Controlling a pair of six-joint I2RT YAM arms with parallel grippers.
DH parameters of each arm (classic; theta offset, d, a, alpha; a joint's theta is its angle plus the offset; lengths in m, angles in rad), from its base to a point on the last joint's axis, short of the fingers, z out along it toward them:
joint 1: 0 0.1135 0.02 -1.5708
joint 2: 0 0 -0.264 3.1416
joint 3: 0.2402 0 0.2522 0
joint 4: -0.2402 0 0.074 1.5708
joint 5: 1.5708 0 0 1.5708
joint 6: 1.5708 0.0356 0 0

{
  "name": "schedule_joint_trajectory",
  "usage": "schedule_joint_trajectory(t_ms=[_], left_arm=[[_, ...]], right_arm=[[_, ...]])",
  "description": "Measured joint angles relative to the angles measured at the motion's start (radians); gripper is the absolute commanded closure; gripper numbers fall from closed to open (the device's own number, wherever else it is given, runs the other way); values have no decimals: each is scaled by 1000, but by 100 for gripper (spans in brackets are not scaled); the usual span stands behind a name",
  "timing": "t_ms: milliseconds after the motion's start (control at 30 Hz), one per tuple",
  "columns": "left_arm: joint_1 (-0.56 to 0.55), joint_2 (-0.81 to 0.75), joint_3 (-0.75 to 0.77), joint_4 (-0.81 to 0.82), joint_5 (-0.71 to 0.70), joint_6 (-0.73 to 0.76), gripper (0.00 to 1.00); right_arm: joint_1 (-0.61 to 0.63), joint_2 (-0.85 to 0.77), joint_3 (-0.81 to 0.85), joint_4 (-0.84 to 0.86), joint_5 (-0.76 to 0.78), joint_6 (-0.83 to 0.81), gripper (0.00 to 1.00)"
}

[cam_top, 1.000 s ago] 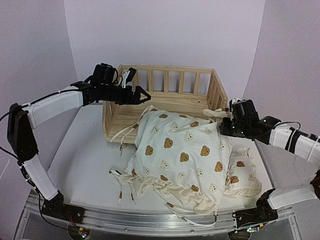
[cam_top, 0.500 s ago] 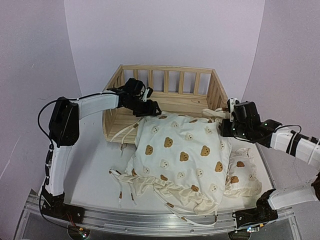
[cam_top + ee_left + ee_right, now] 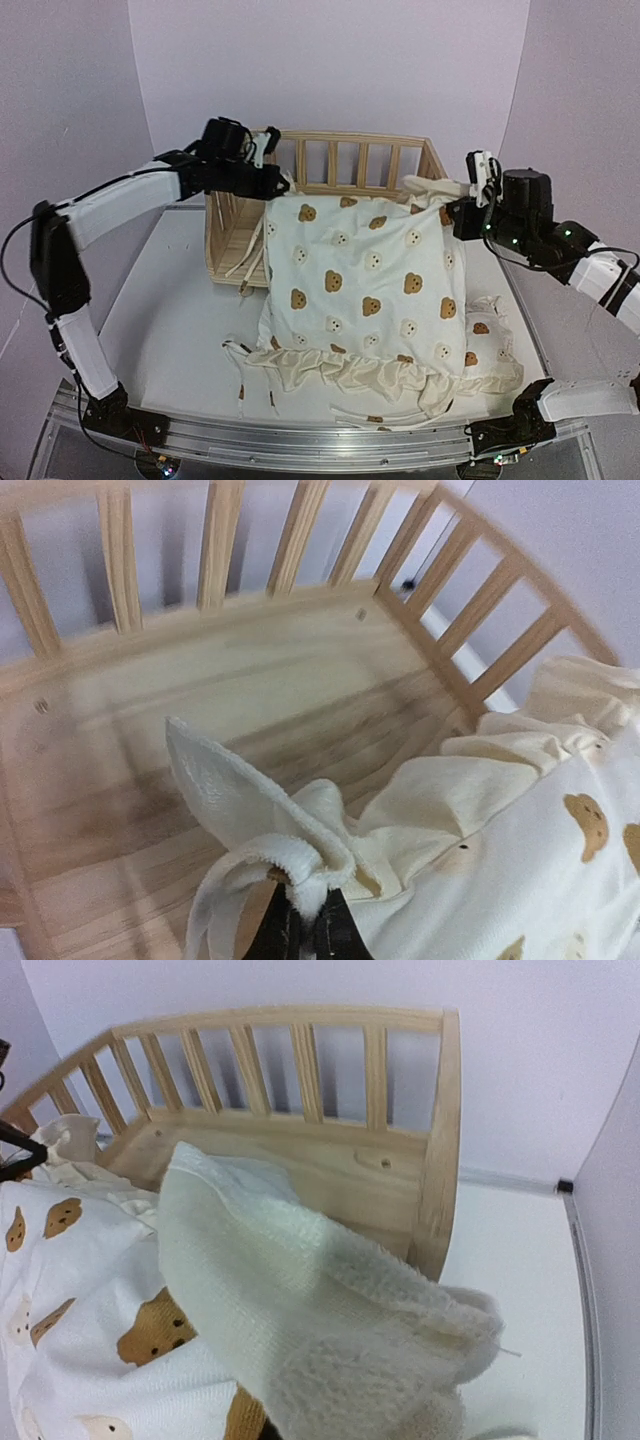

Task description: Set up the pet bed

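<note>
The pet bed (image 3: 345, 150), a light pine frame with slatted rails, stands at the back of the table. Its plank base (image 3: 200, 700) fills the left wrist view, and a corner post (image 3: 440, 1140) shows in the right wrist view. A cream bear-print cushion (image 3: 360, 290) hangs stretched between both grippers, its far edge raised over the bed's open front. My left gripper (image 3: 277, 184) is shut on the cushion's far-left corner (image 3: 290, 865). My right gripper (image 3: 456, 212) is shut on the far-right corner (image 3: 300, 1290), and the cloth hides its fingers.
A small matching pillow (image 3: 487, 345) lies on the table at the right, partly under the cushion. Loose ties (image 3: 245, 262) trail over the bed's front left edge, and more ties (image 3: 250, 385) lie near the front. A metal rail (image 3: 300, 445) runs along the near edge.
My left gripper came down to the cushion's far-left corner, shut on it and rose. The right gripper rose too. The cushion's far edge is lifted and pulled flat toward the bed.
</note>
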Motion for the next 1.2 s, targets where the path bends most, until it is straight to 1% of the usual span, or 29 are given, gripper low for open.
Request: schedule_joint_trajectory(t_ms=[33, 167, 300, 400, 500, 600, 700, 800, 833, 900, 967, 1100, 1200], left_arm=[[0, -100, -49, 22, -3, 20, 100], [-17, -407, -144, 132, 1, 77, 100], [-47, -666, -251, 261, 64, 132, 100], [-71, -784, -310, 320, 113, 148, 100], [-79, -828, -324, 355, 131, 148, 100], [-79, -828, -333, 372, 126, 143, 100], [-79, -816, -354, 369, 80, 129, 100], [-82, -778, -353, 371, -43, 117, 100], [-82, -754, -342, 367, -105, 116, 100], [-77, -676, -288, 363, -235, 123, 100], [-56, -575, -214, 366, -334, 131, 100], [15, -338, -61, 373, -462, 172, 100], [54, -145, 50, 369, -525, 212, 100]], right_arm=[[0, -11, 32, 16, -9, -16, 100], [0, -26, 130, 72, -57, -58, 100], [0, -73, 167, 145, -207, -92, 100], [3, -139, 162, 192, -330, -92, 100], [4, -197, 153, 262, -415, -74, 100], [5, -220, 151, 308, -461, -51, 100], [5, -209, 151, 328, -448, -25, 100], [5, -154, 162, 327, -383, -14, 100], [5, -128, 171, 325, -357, -14, 100], [5, -37, 213, 325, -276, -25, 100], [4, 76, 266, 331, -178, -50, 100], [3, 328, 375, 332, -8, -113, 100], [3, 487, 433, 332, 73, -162, 100]])
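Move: Each of my hands holds a corner of the bear-print cover. The pet bed's middle is about 10 cm to my left hand's right, 2 cm back and 14 below; its left side rail is 16 cm left, level fore-and-aft and 10 lower. From my right hand the bed's middle is some 9 cm ahead, 24 left and 16 below, the right side rail 11 ahead and 3 right, 10 lower, and the pillow 15 back, 9 right and 26 below. Keeping both corners pinched, I fling the cover. My hands sweep up and back, the left nearly 30 cm up and 22 back, drifting left, the right about 22 up and 10 back, fingertips tipping upward. Then I reverse and throw both forward over the bed, 20-odd centimetres and more than 10 down; my left hand also turns counter-clockwise. ##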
